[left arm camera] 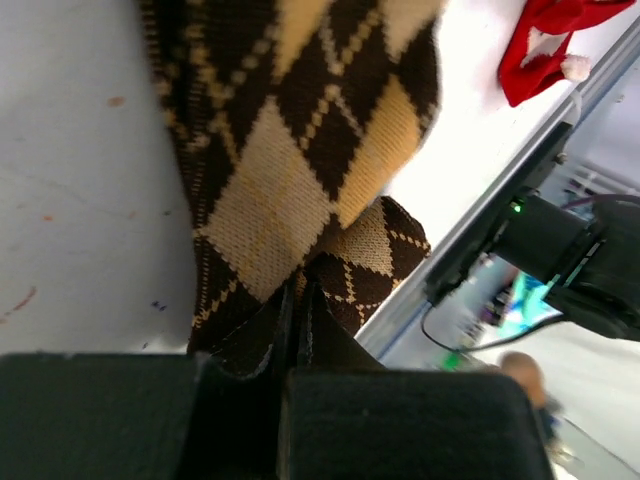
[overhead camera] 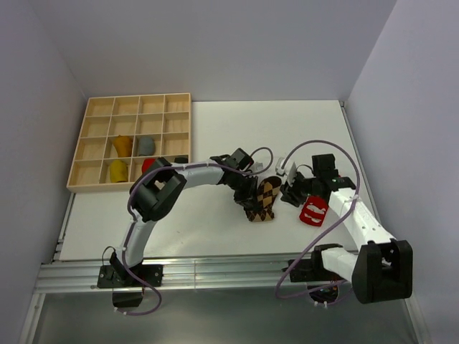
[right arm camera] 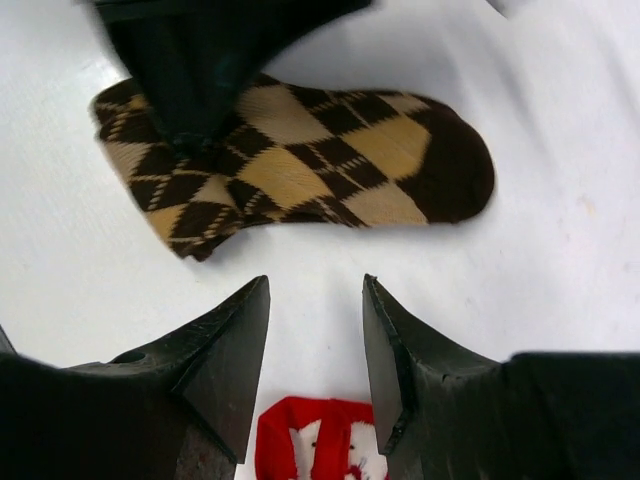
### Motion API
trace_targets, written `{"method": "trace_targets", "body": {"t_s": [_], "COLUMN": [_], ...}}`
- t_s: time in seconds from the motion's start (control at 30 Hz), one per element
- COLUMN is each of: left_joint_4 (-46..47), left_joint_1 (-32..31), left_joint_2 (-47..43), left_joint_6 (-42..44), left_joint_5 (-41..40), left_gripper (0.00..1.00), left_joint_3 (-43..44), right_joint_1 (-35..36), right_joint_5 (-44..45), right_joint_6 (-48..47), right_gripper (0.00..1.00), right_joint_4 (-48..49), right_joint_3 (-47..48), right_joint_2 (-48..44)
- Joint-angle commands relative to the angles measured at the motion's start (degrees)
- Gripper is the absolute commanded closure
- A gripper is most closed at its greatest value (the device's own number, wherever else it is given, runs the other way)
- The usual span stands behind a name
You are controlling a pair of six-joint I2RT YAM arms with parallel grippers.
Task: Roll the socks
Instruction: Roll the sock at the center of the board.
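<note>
A brown-tan argyle sock (overhead camera: pixel 264 201) lies flat on the white table (overhead camera: pixel 208 229). My left gripper (left arm camera: pixel 297 300) is shut on one end of that sock (left arm camera: pixel 290 150); in the right wrist view it shows as a dark shape (right arm camera: pixel 190 80) over the argyle sock (right arm camera: pixel 300 165). A red sock with white marks (overhead camera: pixel 314 211) lies just right of the argyle one. My right gripper (right arm camera: pixel 315 285) stands open over bare table between the two socks, with nothing between its fingers; the red sock (right arm camera: pixel 320 440) lies behind the fingertips.
A wooden compartment tray (overhead camera: pixel 97 115) stands at the back left. It holds rolled bundles: mustard-orange (overhead camera: pixel 122 145), grey (overhead camera: pixel 146 145), yellow (overhead camera: pixel 117 170) and red (overhead camera: pixel 148 165). The table's metal front rail (overhead camera: pixel 215 271) runs along the near edge. Walls close both sides.
</note>
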Motion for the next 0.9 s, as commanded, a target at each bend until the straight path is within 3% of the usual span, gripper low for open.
{"method": "trace_targets", "body": {"t_s": [0.0, 0.3, 0.63, 0.87], "left_joint_4": [-8.47, -10.32, -8.30, -7.77], "left_joint_1": [0.87, 2.19, 2.63, 2.81], "left_joint_2": [3.10, 4.60, 5.48, 5.66], "left_joint_6": [0.02, -0.77, -1.65, -1.56], "left_joint_5": [0.60, 2.79, 4.20, 5.26], "left_gripper": [1.00, 0.99, 1.00, 1.00], "left_joint_3": [2.18, 4.65, 3.60, 3.51], "right_joint_1": [3.88, 21.72, 34.90, 39.75], "right_joint_5": [-0.22, 7.86, 18.57, 26.23], "right_joint_6": [-7.96, -8.67, -4.99, -1.29], "right_gripper": [0.50, 0.49, 0.47, 0.48], "right_joint_4": [-1.65, 0.98, 8.18, 16.53], "right_joint_3": [-2.04, -6.36, -9.78, -10.66], "right_joint_2": [-2.97, -5.26, -4.03, 0.36]}}
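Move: The argyle sock's folded near end lies about 7 cm back and 8 cm left of the open right hand, some 7 cm below. The left fingers grip it at its left edge, with that end's middle roughly 3 cm to their right, 2 cm back and 1 cm below. From the right hand, the red sock's near end is about 6 cm back, 10 cm right and 8 cm below. Fingers open, the right hand sweeps about 8 cm left and back, sinking, towards the sock end left fingers keep holding. ##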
